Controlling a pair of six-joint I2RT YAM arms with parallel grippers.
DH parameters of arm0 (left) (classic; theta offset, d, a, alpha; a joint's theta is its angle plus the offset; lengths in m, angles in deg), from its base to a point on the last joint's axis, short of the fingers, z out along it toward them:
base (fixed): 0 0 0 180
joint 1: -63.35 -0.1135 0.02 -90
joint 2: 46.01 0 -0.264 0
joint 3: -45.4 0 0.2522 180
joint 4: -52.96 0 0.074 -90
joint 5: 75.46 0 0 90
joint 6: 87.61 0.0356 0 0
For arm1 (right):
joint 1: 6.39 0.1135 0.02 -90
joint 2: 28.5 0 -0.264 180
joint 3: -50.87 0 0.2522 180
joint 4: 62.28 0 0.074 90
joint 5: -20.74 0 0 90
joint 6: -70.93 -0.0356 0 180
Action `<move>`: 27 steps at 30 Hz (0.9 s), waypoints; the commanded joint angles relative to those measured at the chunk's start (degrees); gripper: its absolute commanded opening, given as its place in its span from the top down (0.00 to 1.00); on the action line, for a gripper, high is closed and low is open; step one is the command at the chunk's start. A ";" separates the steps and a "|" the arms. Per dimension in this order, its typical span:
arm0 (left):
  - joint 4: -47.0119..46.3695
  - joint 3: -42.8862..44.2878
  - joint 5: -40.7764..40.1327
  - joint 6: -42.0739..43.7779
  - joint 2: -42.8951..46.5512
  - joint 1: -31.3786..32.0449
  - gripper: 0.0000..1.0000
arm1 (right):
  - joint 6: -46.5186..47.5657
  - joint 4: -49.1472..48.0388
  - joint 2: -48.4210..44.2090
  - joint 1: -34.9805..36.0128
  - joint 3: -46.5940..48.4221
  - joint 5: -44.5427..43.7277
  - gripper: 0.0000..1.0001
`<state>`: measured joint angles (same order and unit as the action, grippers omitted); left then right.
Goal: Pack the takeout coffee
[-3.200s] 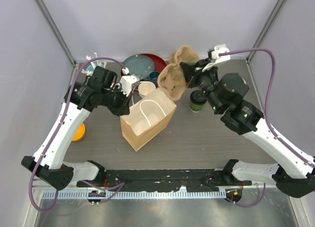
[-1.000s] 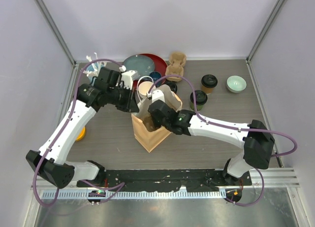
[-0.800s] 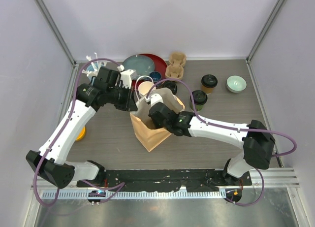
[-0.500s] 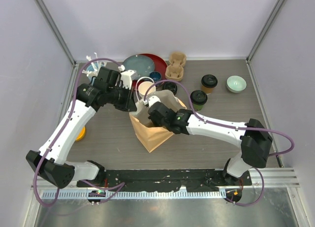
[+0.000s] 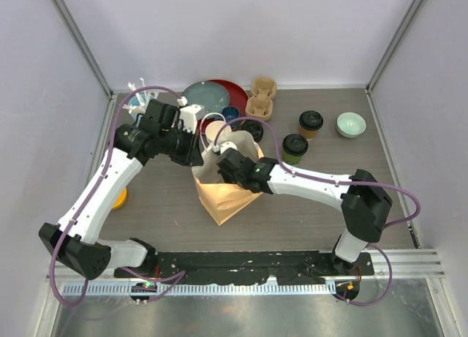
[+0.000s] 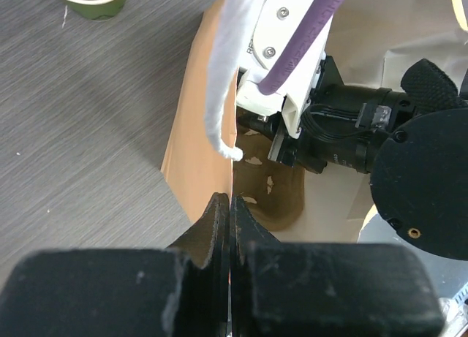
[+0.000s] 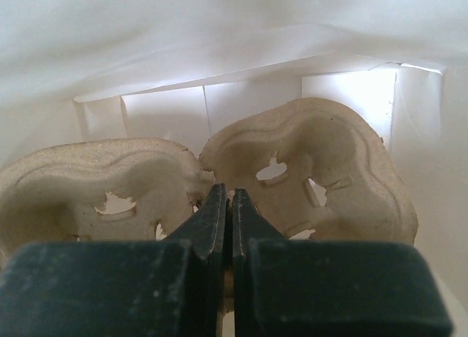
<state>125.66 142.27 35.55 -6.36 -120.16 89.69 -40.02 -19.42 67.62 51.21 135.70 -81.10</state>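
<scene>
The green-sided takeout cup (image 5: 295, 149) and the brown-sided one (image 5: 310, 123) stand lidded on the table, right of the brown paper bag (image 5: 219, 198). My right gripper (image 7: 229, 194) is down inside the bag, shut on the middle ridge of a pulp cup carrier (image 7: 314, 161) lying on the bag's floor. The left gripper (image 6: 229, 205) is shut on the bag's left rim (image 6: 191, 161), holding the mouth apart. In the left wrist view the carrier (image 6: 276, 199) and the right wrist's body (image 6: 351, 132) show inside the bag. From above, the right gripper (image 5: 227, 165) fills the bag's mouth.
A second pulp carrier (image 5: 261, 100), stacked red and grey plates (image 5: 212, 94) and a stack of nested cups (image 5: 217, 132) stand behind the bag. A pale green bowl (image 5: 350, 123) is at back right, a yellow object (image 5: 117, 198) at left, stirrers (image 5: 139, 92) at back left.
Three seconds ago the right gripper held the carrier in the air behind the bag; now it is inside the bag. Over the last second the right arm pushed slightly further left and deeper.
</scene>
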 commanded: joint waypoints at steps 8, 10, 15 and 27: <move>-3.74 1.44 -2.57 3.04 1.11 0.28 1.00 | 1.43 6.83 5.29 -0.56 -0.51 0.68 0.95; -3.74 1.09 -1.86 2.95 1.03 0.28 1.00 | 1.61 8.95 5.84 -0.56 0.47 0.67 0.72; -2.69 1.09 1.48 4.18 1.02 0.37 1.00 | 1.79 8.95 3.39 -0.56 3.19 1.29 0.43; 1.00 1.61 -0.71 8.49 1.55 0.55 1.00 | 4.86 2.11 -7.34 -0.39 8.12 -2.84 0.23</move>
<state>125.33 142.27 34.07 -0.22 -120.10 89.96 -37.25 -13.43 66.79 50.99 140.99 -80.18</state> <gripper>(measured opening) 0.010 0.764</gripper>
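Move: Inside the paper bag, the right hand holds the cup carrier by its middle ridge, with the bag's floor straight below, about 4 cm down. Outside, the green lidded cup stands about 19 cm to its right and 8 cm ahead, and the brown lidded cup 23 cm right and 15 cm ahead. From the left hand, pinching the bag's left rim, the carrier lies roughly 9 cm right, level fore and aft, and 16 cm lower. Settling about 1 cm lower in the bag, the right hand lets go of the carrier by spreading its fingers about three-quarters open, then backs straight up nearly 4 cm, still opening a little, away from the carrier. The left hand stays in place and keeps its pinch on the bag's left rim. ##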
